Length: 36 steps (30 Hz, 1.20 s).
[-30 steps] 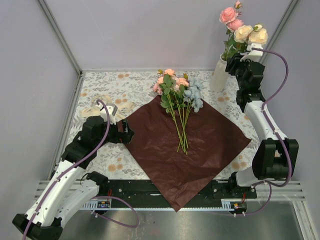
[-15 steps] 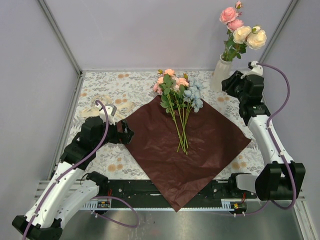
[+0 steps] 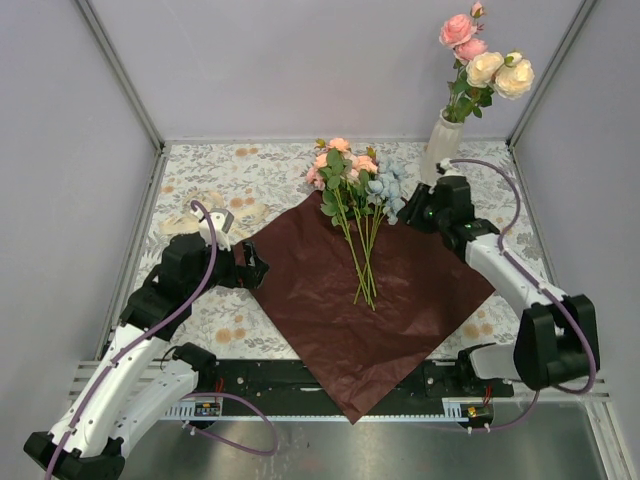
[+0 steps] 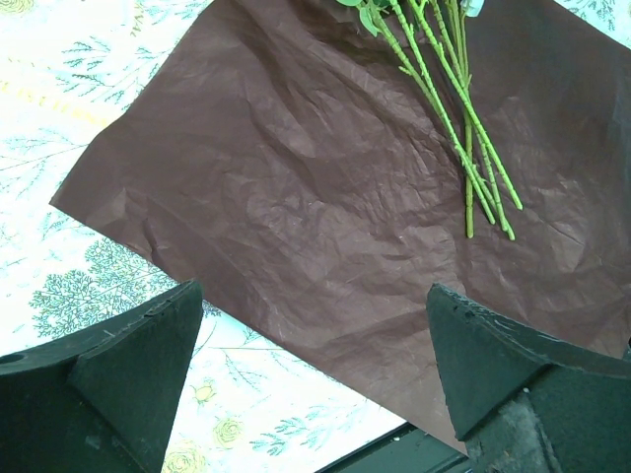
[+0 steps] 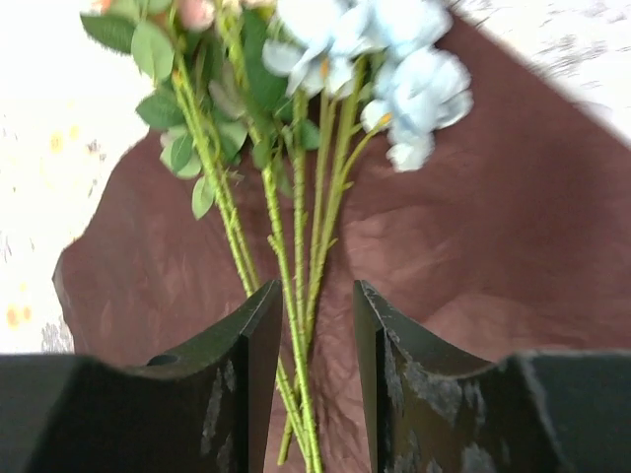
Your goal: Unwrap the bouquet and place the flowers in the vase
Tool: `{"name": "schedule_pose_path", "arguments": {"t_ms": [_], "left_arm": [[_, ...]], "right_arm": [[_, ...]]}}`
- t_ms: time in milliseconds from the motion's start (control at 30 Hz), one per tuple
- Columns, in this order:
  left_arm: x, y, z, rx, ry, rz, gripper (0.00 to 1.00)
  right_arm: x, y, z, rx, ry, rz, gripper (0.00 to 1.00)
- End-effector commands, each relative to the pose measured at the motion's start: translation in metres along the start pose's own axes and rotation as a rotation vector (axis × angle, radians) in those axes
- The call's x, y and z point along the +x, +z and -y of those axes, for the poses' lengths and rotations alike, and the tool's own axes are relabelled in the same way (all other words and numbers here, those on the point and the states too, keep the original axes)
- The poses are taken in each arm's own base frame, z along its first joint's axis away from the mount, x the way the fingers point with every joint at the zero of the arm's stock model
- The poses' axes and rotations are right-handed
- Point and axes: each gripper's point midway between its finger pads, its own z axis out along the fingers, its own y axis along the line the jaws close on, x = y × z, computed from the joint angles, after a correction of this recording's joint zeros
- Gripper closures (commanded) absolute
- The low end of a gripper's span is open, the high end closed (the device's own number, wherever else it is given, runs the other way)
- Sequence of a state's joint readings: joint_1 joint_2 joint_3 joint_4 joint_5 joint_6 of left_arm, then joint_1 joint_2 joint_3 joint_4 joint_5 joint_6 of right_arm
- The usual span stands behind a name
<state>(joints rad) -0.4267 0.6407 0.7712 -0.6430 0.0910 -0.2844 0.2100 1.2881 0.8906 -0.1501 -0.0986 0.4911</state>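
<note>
The bouquet lies opened out: its dark red paper [image 3: 400,300] is spread flat on the table, and pink, peach and pale blue flowers [image 3: 355,175] rest on its far corner with their green stems [image 3: 365,270] pointing toward me. The cream ribbed vase [image 3: 438,150] stands at the back right with pink and cream roses [image 3: 485,60] in it. My right gripper [image 3: 413,215] hovers beside the blue blooms [image 5: 394,49], open a narrow way, and the stems [image 5: 296,207] show below the gap between its jaws. My left gripper [image 4: 314,305] is wide open over the paper's [image 4: 325,177] left edge, holding nothing.
A cream ribbon [image 3: 195,218] lies loose on the floral tablecloth [image 3: 270,170] at the left. Metal frame posts and grey walls enclose the table on three sides. A black rail [image 3: 300,375] runs along the near edge under the paper's front corner.
My right arm has swung down and left, from beside the vase's roses to just right of the blue blooms, its jaws narrowing slightly. The left arm has not moved.
</note>
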Motion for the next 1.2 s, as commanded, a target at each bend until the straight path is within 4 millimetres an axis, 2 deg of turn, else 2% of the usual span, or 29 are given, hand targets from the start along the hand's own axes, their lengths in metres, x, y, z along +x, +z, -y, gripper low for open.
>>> {"name": "schedule_pose_path", "arguments": {"t_ms": [0,167,233,367,433,600,667,900,1167], "left_arm": [[-0.01,-0.004,0.007,0.033,0.016,0.045,0.01],[-0.009,-0.004,0.006,0.03,0.014,0.047,0.01],[-0.01,-0.005,0.006,0.032,0.015,0.049,0.01],[-0.01,-0.005,0.006,0.031,0.015,0.051,0.01],[-0.009,-0.006,0.006,0.031,0.015,0.051,0.01],[-0.01,-0.006,0.006,0.032,0.013,0.058,0.01],[-0.009,-0.006,0.006,0.031,0.013,0.056,0.01],[-0.009,-0.006,0.006,0.034,0.013,0.054,0.01],[-0.009,-0.005,0.006,0.031,0.012,0.051,0.01]], "right_arm": [[0.02,0.023,-0.042,-0.069,-0.067,-0.085,0.57],[0.049,0.05,-0.076,-0.099,-0.135,-0.174,0.57],[0.063,0.06,-0.085,-0.101,-0.161,-0.214,0.57],[0.073,0.083,-0.096,-0.077,-0.226,-0.242,0.58],[0.075,0.095,-0.098,-0.075,-0.257,-0.248,0.58],[0.073,0.122,-0.086,0.013,-0.316,-0.25,0.58],[0.078,0.13,-0.085,0.018,-0.326,-0.27,0.58],[0.087,0.148,-0.088,0.005,-0.347,-0.321,0.58],[0.091,0.159,-0.087,0.016,-0.355,-0.344,0.6]]}}
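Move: The green stems of the peach flowers lie about 15 cm to the right hand's left, 9 cm ahead and some 14 cm below it. The blue flowers are nearer, about 15 cm ahead and 4 cm left, also low. The peach flower heads lie roughly 23 cm ahead and 18 cm left, and the filled vase stands some 23 cm ahead and 11 cm right. From the idle left hand those stems are about 26 cm ahead and 24 cm right. Leftward first, fast and already sinking, the right hand travels about 15 cm towards the leafy upper stems of the peach flowers, then slows and goes forward and down, ending some 11 cm lower. The wrist turns counter-clockwise by about 20 degrees and tips its fingers farther down, with some roll; the fingers stay about half open, coming close to a stem. ##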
